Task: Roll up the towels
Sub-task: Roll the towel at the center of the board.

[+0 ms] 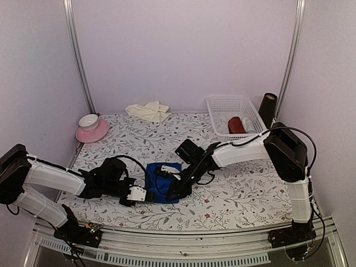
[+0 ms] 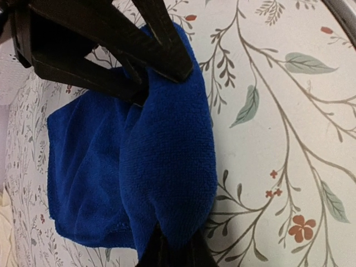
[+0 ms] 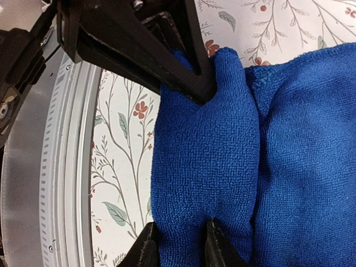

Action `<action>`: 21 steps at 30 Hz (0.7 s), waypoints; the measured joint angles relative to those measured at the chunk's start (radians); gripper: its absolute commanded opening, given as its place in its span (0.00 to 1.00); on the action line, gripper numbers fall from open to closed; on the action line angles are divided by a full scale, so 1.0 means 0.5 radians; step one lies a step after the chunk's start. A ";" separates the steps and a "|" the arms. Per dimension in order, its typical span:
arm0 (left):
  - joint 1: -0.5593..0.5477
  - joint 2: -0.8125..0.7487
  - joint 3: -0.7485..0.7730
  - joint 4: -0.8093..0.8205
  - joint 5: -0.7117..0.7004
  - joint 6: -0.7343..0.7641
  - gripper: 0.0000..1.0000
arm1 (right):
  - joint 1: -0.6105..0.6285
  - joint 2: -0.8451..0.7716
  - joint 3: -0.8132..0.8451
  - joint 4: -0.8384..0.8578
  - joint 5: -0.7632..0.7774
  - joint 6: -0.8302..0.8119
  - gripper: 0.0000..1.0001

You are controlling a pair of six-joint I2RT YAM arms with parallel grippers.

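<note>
The royal blue towel (image 1: 153, 179) lies at the table's front middle with its near edge turned over into a thick fold (image 2: 167, 156). My left gripper (image 1: 148, 194) is shut on one end of that fold (image 2: 169, 245). From the opposite end, my right gripper (image 1: 174, 191) straddles the same fold (image 3: 206, 156), its two fingers (image 3: 214, 245) pressing into the cloth. The rest of the blue towel spreads flat behind the fold (image 3: 311, 167). Untouched at the back lies the cream towel (image 1: 148, 110), crumpled against the wall.
A white basket (image 1: 222, 105) at the back right holds a dark red roll (image 1: 236, 125). A dark cylinder (image 1: 268, 108) stands beside it. A pink saucer with a cup (image 1: 92, 129) sits back left. The metal table edge (image 3: 50, 167) runs close by the fold.
</note>
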 measured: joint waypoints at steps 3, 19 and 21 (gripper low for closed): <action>0.025 -0.006 0.104 -0.198 0.066 -0.005 0.00 | 0.001 -0.075 -0.087 0.057 0.072 -0.025 0.43; 0.259 0.204 0.603 -1.088 0.492 -0.143 0.00 | 0.217 -0.700 -0.700 0.583 0.632 -0.256 0.61; 0.281 0.276 0.665 -1.156 0.539 -0.159 0.00 | 0.288 -0.700 -0.749 0.627 0.671 -0.314 0.62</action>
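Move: The left fingers already pinch the left end of the blue towel's rolled near edge, whose middle lies about 5 cm to their right, level fore and aft. The right fingers are at its right end, with that middle about 4 cm to their left. From the right hand, the towel's flat part centres some 8 cm ahead and 4 cm left, 1 to 2 cm lower; the board's near edge is about 14 cm straight back. Right fingers open off the roll, lift about 6 cm, then draw back some 4 cm; left keeps its pinch, tilting. ##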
